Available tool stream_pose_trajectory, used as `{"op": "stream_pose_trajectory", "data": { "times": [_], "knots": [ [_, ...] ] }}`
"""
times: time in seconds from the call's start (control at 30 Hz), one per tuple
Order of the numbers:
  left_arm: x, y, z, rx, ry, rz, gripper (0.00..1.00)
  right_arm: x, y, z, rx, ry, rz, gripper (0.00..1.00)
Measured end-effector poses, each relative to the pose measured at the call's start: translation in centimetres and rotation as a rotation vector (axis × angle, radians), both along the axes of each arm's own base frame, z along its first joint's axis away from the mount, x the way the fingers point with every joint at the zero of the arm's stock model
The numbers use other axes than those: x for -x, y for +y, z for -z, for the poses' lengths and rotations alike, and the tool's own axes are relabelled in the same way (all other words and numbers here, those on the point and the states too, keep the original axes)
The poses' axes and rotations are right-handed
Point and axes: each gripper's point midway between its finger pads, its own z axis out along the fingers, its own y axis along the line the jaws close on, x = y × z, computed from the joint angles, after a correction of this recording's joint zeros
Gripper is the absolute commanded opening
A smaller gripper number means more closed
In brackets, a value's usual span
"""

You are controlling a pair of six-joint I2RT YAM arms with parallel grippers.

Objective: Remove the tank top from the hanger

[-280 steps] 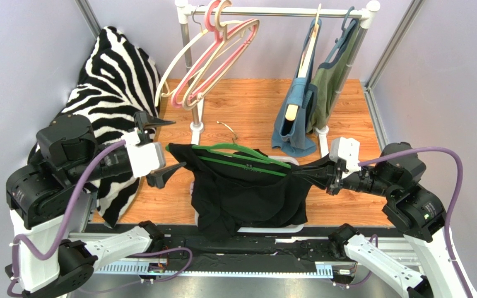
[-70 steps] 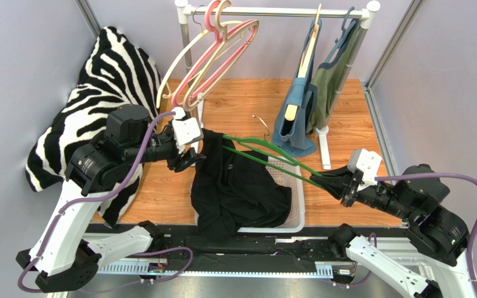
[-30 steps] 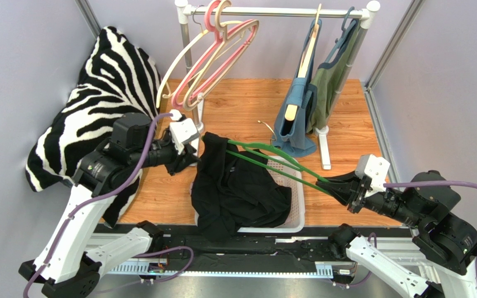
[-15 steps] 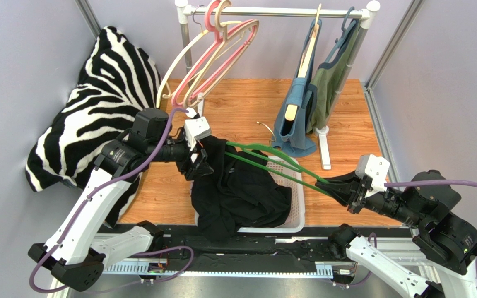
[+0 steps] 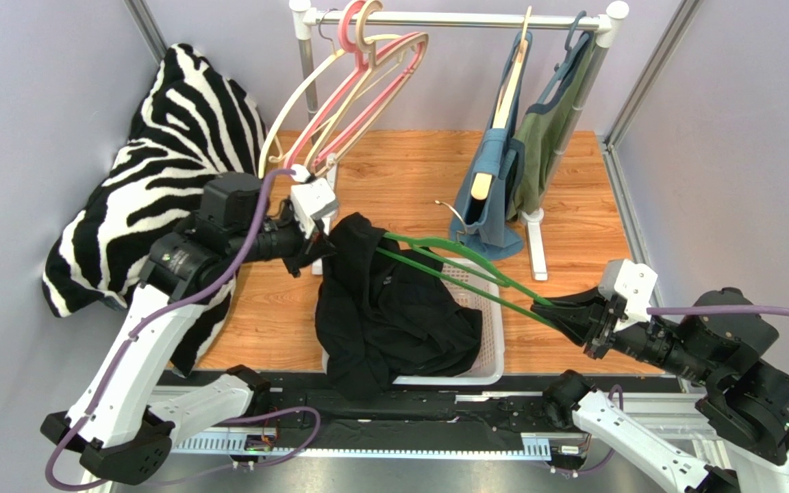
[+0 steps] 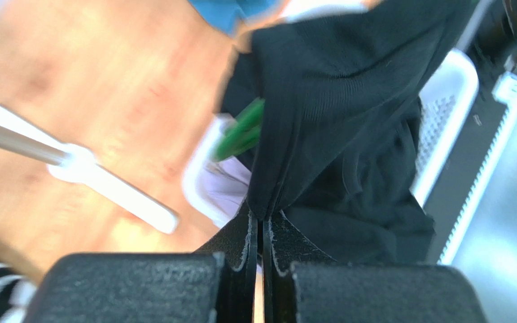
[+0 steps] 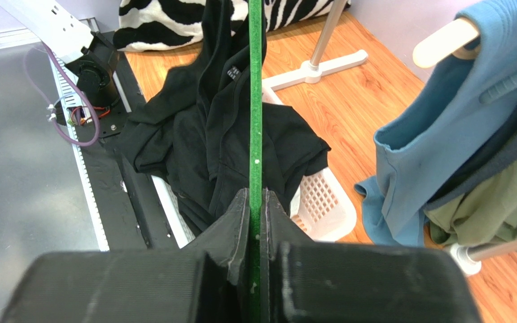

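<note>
The black tank top (image 5: 388,308) hangs bunched from the left end of a green hanger (image 5: 460,269) and spills into a white basket (image 5: 488,308). My left gripper (image 5: 329,234) is shut on the top's upper edge; in the left wrist view its tips (image 6: 262,214) pinch a fold of the black fabric (image 6: 349,101), with the green hanger (image 6: 241,128) just beyond. My right gripper (image 5: 565,310) is shut on the hanger's right end. In the right wrist view the green bar (image 7: 255,101) runs straight out from between the closed jaws (image 7: 255,198) over the black top (image 7: 207,134).
A clothes rack (image 5: 450,19) at the back carries pink and cream hangers (image 5: 352,92), a blue garment (image 5: 491,175) and an olive one (image 5: 548,134). A zebra-print cloth (image 5: 172,134) lies at the left. The rack's white foot (image 6: 106,188) stands close to my left gripper.
My left gripper moved in and down on the tank top, then shut on its upper edge. My right gripper drew the hanger a little to the right.
</note>
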Motion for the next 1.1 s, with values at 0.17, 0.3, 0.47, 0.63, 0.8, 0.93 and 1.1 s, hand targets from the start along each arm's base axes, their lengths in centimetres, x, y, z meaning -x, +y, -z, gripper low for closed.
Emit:
{"op": "stream_pose_trajectory", "data": {
  "times": [0.17,0.3,0.47,0.63,0.8,0.93,1.1],
  "knots": [
    [-1.0,1.3,-7.1,0.081,-0.171,-0.086,0.00,0.8,-1.6,0.2,0.006,0.007,0.048,0.00],
    [-1.0,1.9,-11.6,0.149,-0.265,-0.122,0.00,2.1,-3.4,0.3,-0.006,0.016,0.094,0.00],
    [-1.1,0.8,-13.6,0.205,-0.253,-0.097,0.00,3.6,-6.2,0.2,-0.040,0.016,0.181,0.00],
    [-1.4,-1.9,-12.2,0.213,-0.159,-0.009,0.00,4.0,-8.0,-1.8,-0.127,0.010,0.268,0.00],
    [-1.0,-4.1,-5.8,0.086,-0.064,0.078,0.00,1.1,-6.1,-5.2,-0.181,0.091,0.320,0.00],
    [-1.8,-3.2,1.7,-0.106,0.013,0.050,0.00,-4.8,-2.2,-6.2,-0.134,0.211,0.388,0.00],
    [-2.4,-1.4,10.5,-0.393,0.110,0.031,0.00,-11.3,1.0,-3.7,-0.032,0.336,0.514,0.00]
  ]
}}
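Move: Under the left hand, which pinches the black tank top, the white basket lies about 15 cm to the right, 2 cm back and 27 cm below. From the right hand, still gripping the green hanger, the rail's clear middle is some 33 cm ahead, 11 cm left and 13 cm up; the blue tank top hangs 28 cm ahead, 4 cm left, 12 cm lower, and the empty hangers 30 cm ahead, 27 cm left, 3 cm up. Drawing the green hanger right about 8 cm and slightly back, away from the black tank top, the right hand then sweeps it forward some 15 cm and back left, a little higher, towards the rail, turning clockwise and tipping down. The left hand, keeping its pinch, flicks the cloth up 13 cm, then swings it down 24 cm towards the basket, rolling its left side up. ##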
